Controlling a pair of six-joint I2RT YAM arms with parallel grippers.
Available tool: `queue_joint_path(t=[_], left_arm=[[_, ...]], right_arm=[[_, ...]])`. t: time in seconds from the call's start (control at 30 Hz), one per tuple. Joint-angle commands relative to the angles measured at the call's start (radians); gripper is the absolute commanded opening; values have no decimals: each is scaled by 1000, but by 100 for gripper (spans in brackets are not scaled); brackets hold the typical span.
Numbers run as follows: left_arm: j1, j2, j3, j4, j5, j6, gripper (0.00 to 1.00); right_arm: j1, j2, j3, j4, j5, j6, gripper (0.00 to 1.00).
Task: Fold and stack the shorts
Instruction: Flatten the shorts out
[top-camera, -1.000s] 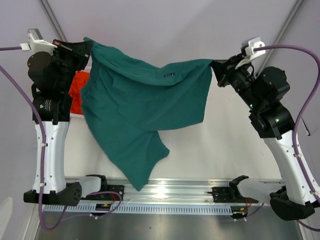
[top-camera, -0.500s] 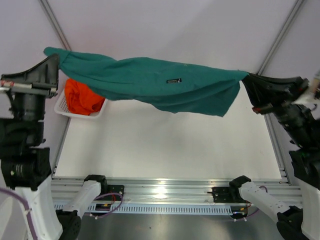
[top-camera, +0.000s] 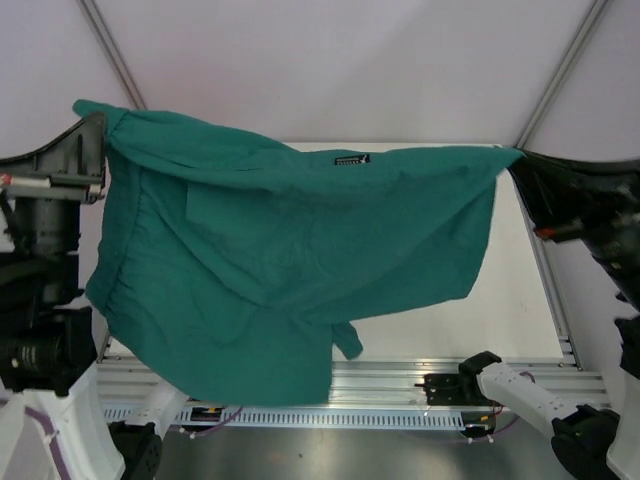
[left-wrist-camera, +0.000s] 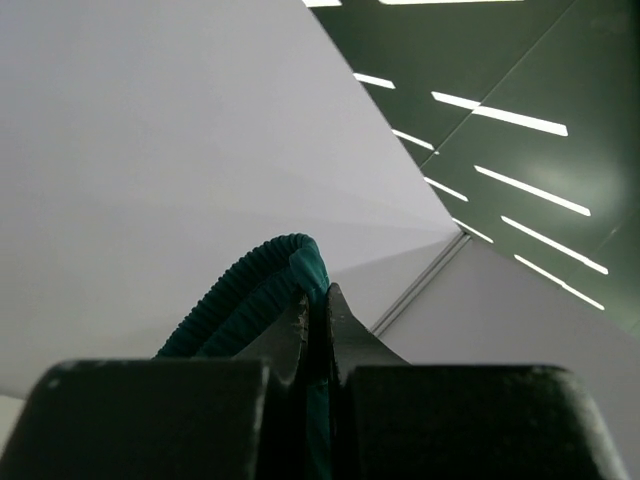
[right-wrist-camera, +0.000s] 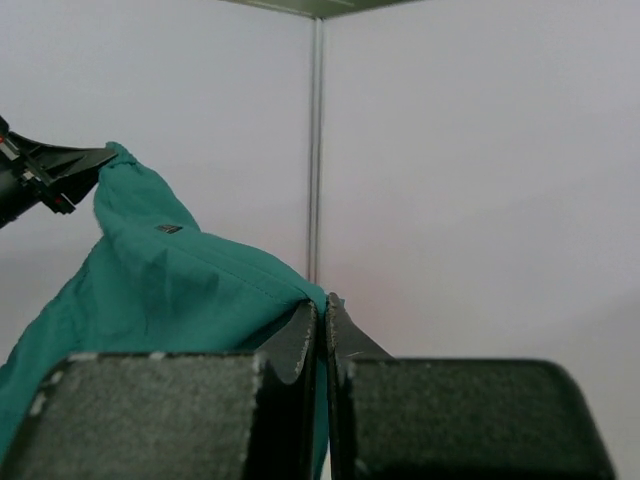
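The dark teal shorts (top-camera: 270, 270) hang spread in the air above the table, stretched between both grippers. A small dark label (top-camera: 352, 158) sits on their top edge. My left gripper (top-camera: 100, 128) is shut on the left corner; in the left wrist view its jaws (left-wrist-camera: 318, 300) pinch the ribbed waistband (left-wrist-camera: 250, 295). My right gripper (top-camera: 516, 166) is shut on the right corner, and the right wrist view shows teal cloth (right-wrist-camera: 170, 290) running from its closed jaws (right-wrist-camera: 322, 308) towards the left gripper (right-wrist-camera: 50, 172). The orange shorts are hidden behind the hanging cloth.
The white table (top-camera: 450, 330) shows to the right of and under the cloth. A metal rail (top-camera: 400, 385) with the arm bases runs along the near edge. Slanted frame poles (top-camera: 560, 75) stand at the back corners.
The teal shorts, bunched into a narrow band half a second ago, have dropped open into a wide sheet. They now cover the basket and the orange shorts. Both grippers keep their hold.
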Motion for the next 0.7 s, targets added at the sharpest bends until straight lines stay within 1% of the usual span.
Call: queue_joint_path(t=[0.0,0.07,0.1,0.13,0.17,0.2,0.23,0.27,0.3,0.37,0.4,0.43,0.5,0.53,0.57,0.63,0.67], left_arm=[[10,126,-14,-5,-21,20,0],[10,177,-98,24,-20,37,0],[10,189,-125,70,-23,42,0],[10,214,-211,94,-26,54,0],[10,228,-244,122,-23,52,0],[10,240,-276,180,-11,51,0],[7,266,-340,217,18,54,0],[4,280,-407,252,34,49,0],[-2,290,-443,286,45,45,0],[-39,321,-587,389,28,48,0],[-54,333,-650,430,14,57,0],[-87,350,-675,493,-30,72,0],[-115,420,-724,545,-50,88,0],[-140,450,-727,567,-60,91,0],[-152,520,-712,601,-63,95,0],[-183,592,-684,630,-72,105,0],[-194,670,-649,647,-76,109,0]], right_arm=[[-5,149,-39,-96,87,5,0],[-22,170,-117,-73,118,22,0],[-40,187,-148,-51,118,53,0],[-66,194,-180,-38,112,77,0],[-145,198,-255,-21,66,108,0],[-192,201,-301,15,29,145,0],[-235,198,-353,41,-4,215,0],[-272,194,-408,64,-34,243,0],[-321,184,-530,110,-51,264,0],[-356,157,-647,152,-45,310,0],[-376,148,-756,198,-45,323,0],[-386,134,-803,215,-39,334,0],[-396,128,-904,242,13,351,0],[-402,131,-927,246,36,352,0],[-406,132,-948,253,53,354,0],[-419,140,-996,270,112,360,0],[-424,141,-1011,299,122,364,0]])
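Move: Both closed grippers hold the teal shorts by the waistband ends, high over the table. The shorts' middle hangs some 20 cm below, about 17 cm to the right of the left hand and 17 cm to the left of the right. The table's middle lies roughly 18 cm ahead, 20 cm right and 65 cm below the left hand; 22 cm ahead, 15 cm left and 65 cm below the right. The basket of orange shorts is some 34 cm ahead, 18 cm left and 60 cm below the left hand. Down and forward in one fast swing, both hands fling the shorts out over the table, dropping about 40 cm while reaching 20 to 30 cm forward, forward first and then more steeply down. The upward-pointing fingers tip over, the left by some 50 degrees and the right further with a clockwise turn; the left also drifts rightward late, and both keep their pinch on the waistband. ##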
